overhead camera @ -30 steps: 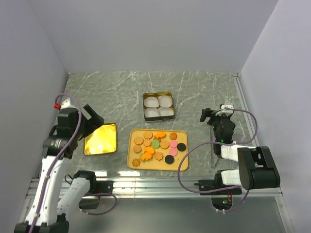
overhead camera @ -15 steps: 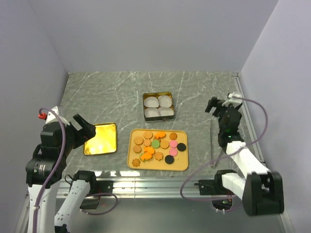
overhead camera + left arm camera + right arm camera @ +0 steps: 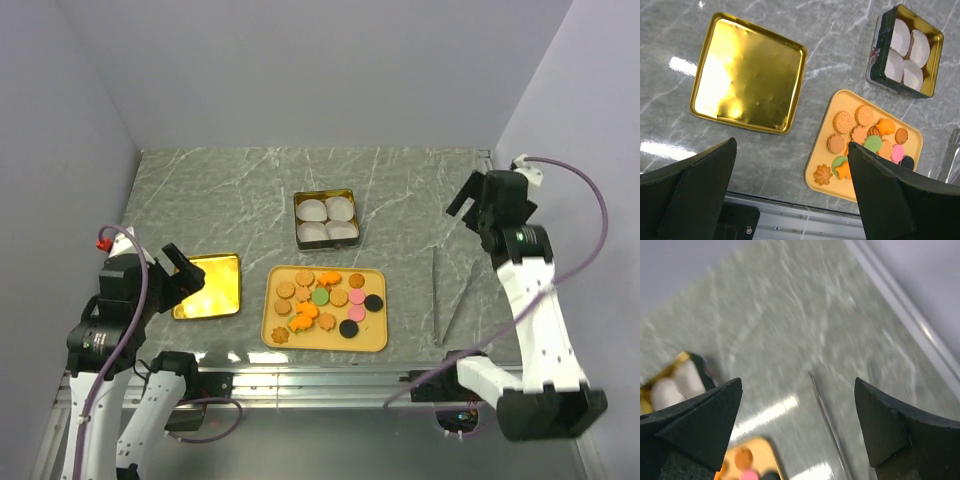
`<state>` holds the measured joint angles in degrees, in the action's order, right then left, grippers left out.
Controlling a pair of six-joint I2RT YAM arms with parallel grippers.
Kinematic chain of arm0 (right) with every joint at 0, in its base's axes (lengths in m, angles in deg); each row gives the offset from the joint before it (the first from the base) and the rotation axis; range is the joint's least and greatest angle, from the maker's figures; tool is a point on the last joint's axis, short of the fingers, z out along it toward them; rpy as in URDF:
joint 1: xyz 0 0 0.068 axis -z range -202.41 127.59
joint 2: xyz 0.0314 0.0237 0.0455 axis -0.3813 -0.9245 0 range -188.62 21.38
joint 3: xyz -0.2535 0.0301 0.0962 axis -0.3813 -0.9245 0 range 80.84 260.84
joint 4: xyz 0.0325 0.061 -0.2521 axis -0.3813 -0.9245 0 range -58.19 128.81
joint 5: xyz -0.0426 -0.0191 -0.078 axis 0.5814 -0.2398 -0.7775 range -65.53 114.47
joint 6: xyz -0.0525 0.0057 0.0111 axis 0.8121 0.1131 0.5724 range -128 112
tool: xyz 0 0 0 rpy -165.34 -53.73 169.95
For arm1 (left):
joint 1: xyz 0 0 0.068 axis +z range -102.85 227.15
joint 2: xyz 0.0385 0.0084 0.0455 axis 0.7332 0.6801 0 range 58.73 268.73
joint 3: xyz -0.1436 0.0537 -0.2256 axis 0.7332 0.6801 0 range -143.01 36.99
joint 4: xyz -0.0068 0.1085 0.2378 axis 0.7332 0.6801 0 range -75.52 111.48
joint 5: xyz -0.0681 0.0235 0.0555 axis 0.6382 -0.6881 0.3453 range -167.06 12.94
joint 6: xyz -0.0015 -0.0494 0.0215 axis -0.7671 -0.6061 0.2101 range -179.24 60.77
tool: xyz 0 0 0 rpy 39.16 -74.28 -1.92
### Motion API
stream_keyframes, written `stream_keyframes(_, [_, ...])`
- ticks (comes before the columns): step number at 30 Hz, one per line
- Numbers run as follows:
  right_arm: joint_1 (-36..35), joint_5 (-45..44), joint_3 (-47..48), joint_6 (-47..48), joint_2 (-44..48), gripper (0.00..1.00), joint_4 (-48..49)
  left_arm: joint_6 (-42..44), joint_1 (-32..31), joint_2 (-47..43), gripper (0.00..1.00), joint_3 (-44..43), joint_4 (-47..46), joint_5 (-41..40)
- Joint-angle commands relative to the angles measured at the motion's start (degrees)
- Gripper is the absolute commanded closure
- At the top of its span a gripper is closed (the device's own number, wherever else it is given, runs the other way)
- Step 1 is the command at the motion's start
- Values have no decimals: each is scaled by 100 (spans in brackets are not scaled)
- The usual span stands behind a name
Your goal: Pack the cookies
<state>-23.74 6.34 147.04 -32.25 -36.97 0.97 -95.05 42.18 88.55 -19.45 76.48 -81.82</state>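
Observation:
The cookies [image 3: 325, 299], in brown, orange, pink, green and black, lie on a yellow tray [image 3: 376, 340] at the table's near middle. They also show in the left wrist view [image 3: 865, 142]. A dark tin [image 3: 326, 218] with white paper cups stands behind the tray. My left gripper [image 3: 183, 268] is open and empty, held high over the near left by the gold lid [image 3: 207, 286]. My right gripper [image 3: 468, 198] is open and empty, raised at the far right, well above the table. The right wrist view is blurred and shows a corner of the tray [image 3: 747, 460] and the tin [image 3: 675, 385].
Metal tongs [image 3: 445, 300] lie on the marble to the right of the tray and also show in the right wrist view [image 3: 827, 415]. The gold lid [image 3: 747, 72] lies flat to the left of the tray [image 3: 821, 150]. Grey walls close three sides.
The left arm has drawn back toward the near left corner. The right arm has lifted and swung up to the far right, away from the tongs.

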Motion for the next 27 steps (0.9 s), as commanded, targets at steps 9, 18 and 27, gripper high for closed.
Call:
stream_keyframes(9, [106,1488,-641,-695,-1477,0,-3194,-58,-48,-100,1,-86,-83,317])
stream_keyframes(18, [106,1629,-959,-564,-2470,0,-2571,-57,-56,-126,0,-104,-56,176])
stream_keyframes(27, [106,1426,-775,-221,-3569,41,-1525,-66,-56,32,1,-156,23,247])
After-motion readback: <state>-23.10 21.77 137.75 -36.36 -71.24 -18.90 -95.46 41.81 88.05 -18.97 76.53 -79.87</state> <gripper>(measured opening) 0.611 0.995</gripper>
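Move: The right hand goes for the metal tongs, lying spread on the table with the hinge end towards the robot; their middle is about 13 cm back, 2 cm to the left and some 26 cm below. The cookie tray lies some 33 cm to the left of the tongs, level with them, and the tin with paper cups about 22 cm beyond and 32 cm left of them. From the idle left hand the tongs are some 60 cm to the right, 2 cm ahead and 23 cm below. The right arm swings quickly down and back towards the tongs, drifting some 5 cm left, while the wrist tips about 60 degrees from slanting forward to pointing straight down. Once it has drawn back about 12 cm it sinks more slowly and creeps 2 to 3 cm forward again, some 24 cm lower in all, and the wide-open fingers begin closing to a little over half open, close over the handle part of the tongs; contact can't be made out. ##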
